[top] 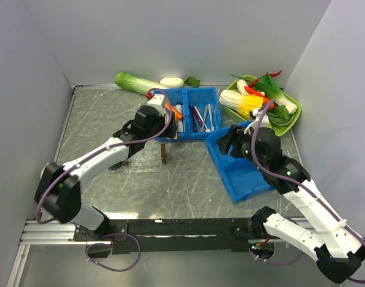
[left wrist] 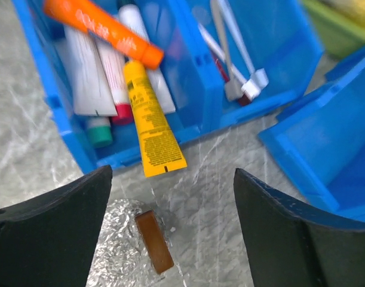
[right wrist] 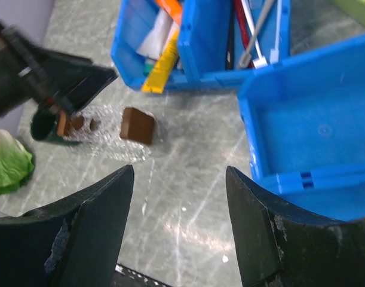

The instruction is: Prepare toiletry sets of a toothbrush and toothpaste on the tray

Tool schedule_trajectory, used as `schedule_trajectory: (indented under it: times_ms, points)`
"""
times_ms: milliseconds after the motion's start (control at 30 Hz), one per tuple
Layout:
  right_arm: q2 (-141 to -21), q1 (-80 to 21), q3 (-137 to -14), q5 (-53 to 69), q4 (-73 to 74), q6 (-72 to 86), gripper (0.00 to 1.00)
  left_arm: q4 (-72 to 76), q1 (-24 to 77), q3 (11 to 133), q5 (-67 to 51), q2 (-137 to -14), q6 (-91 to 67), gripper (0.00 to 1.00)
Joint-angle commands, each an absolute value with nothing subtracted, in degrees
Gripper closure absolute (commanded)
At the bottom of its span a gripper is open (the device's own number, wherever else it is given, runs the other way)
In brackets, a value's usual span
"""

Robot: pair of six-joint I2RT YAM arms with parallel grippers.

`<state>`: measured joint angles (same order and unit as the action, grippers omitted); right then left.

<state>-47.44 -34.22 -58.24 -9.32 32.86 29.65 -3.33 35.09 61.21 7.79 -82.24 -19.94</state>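
Note:
A yellow toothpaste tube (left wrist: 151, 122) lies in the two-part blue bin (top: 188, 136), its flat tail hanging over the near wall. An orange toothpaste tube (left wrist: 101, 30) lies across white tubes behind it. Several toothbrushes (left wrist: 230, 54) lie in the bin's right compartment, a dark red one (top: 194, 117) among them. My left gripper (left wrist: 173, 173) hovers open and empty just in front of the yellow tube, above the tray's edge. The clear tray (left wrist: 113, 254) shows as a crinkly frosted patch (top: 134, 165). My right gripper (right wrist: 179, 173) stands open and empty over bare table beside a second blue bin.
A brown block (left wrist: 154, 240) stands on the tray's right edge, with more small brown pieces (right wrist: 71, 123) at its left. The second blue bin (top: 245, 170) sits under my right arm. A green vegetable dish (top: 293, 119) is at the back right, lettuce (top: 137, 82) at the back wall.

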Motion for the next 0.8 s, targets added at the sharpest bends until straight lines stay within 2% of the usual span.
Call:
schedule_trajectory:
  times_ms: [0, 300, 767]
  points:
    - [-42.9, -33.9, -56.2, -9.1, 35.0, 29.8, 0.3, -4.8, 35.2, 66.2, 5.1, -87.4, -21.2, 0.16]
    - [-42.3, -33.9, -54.1, -7.7, 34.7, 30.6, 0.31, -4.6, 31.6, 66.2, -2.9, -92.8, -26.1, 0.27]
    - [-45.7, -33.9, -54.3, -5.4, 31.8, 31.6, 0.33, -5.4, 28.9, 67.9, -9.5, -99.5, -28.2, 0.34]
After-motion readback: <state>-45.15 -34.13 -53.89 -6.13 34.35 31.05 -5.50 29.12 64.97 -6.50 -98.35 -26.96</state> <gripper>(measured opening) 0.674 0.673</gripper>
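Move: The yellow toothpaste tube, its flat end poking over the near rim of the blue bin, has its middle about 6 cm ahead of the left hand, 1 cm to its right and some 14 cm below. The carrot lies roughly 7 cm beyond the tube; the red-capped tube is 2 cm farther out and 3 cm left of it. The clear tray's middle is about 4 cm back and 9 cm left of the left hand. From the right hand, the yellow tube is some 16 cm ahead, 16 cm left and 22 cm below. Bring the left gripper down about 10 cm onto the flat end of the yellow toothpaste tube, easing forward a little and tipping the fingers some 20 degrees further down. Narrow them part way as you sink, but keep them open, just short of the tube. Let the right hand settle back slightly and down 3 cm, clear of the bin. ##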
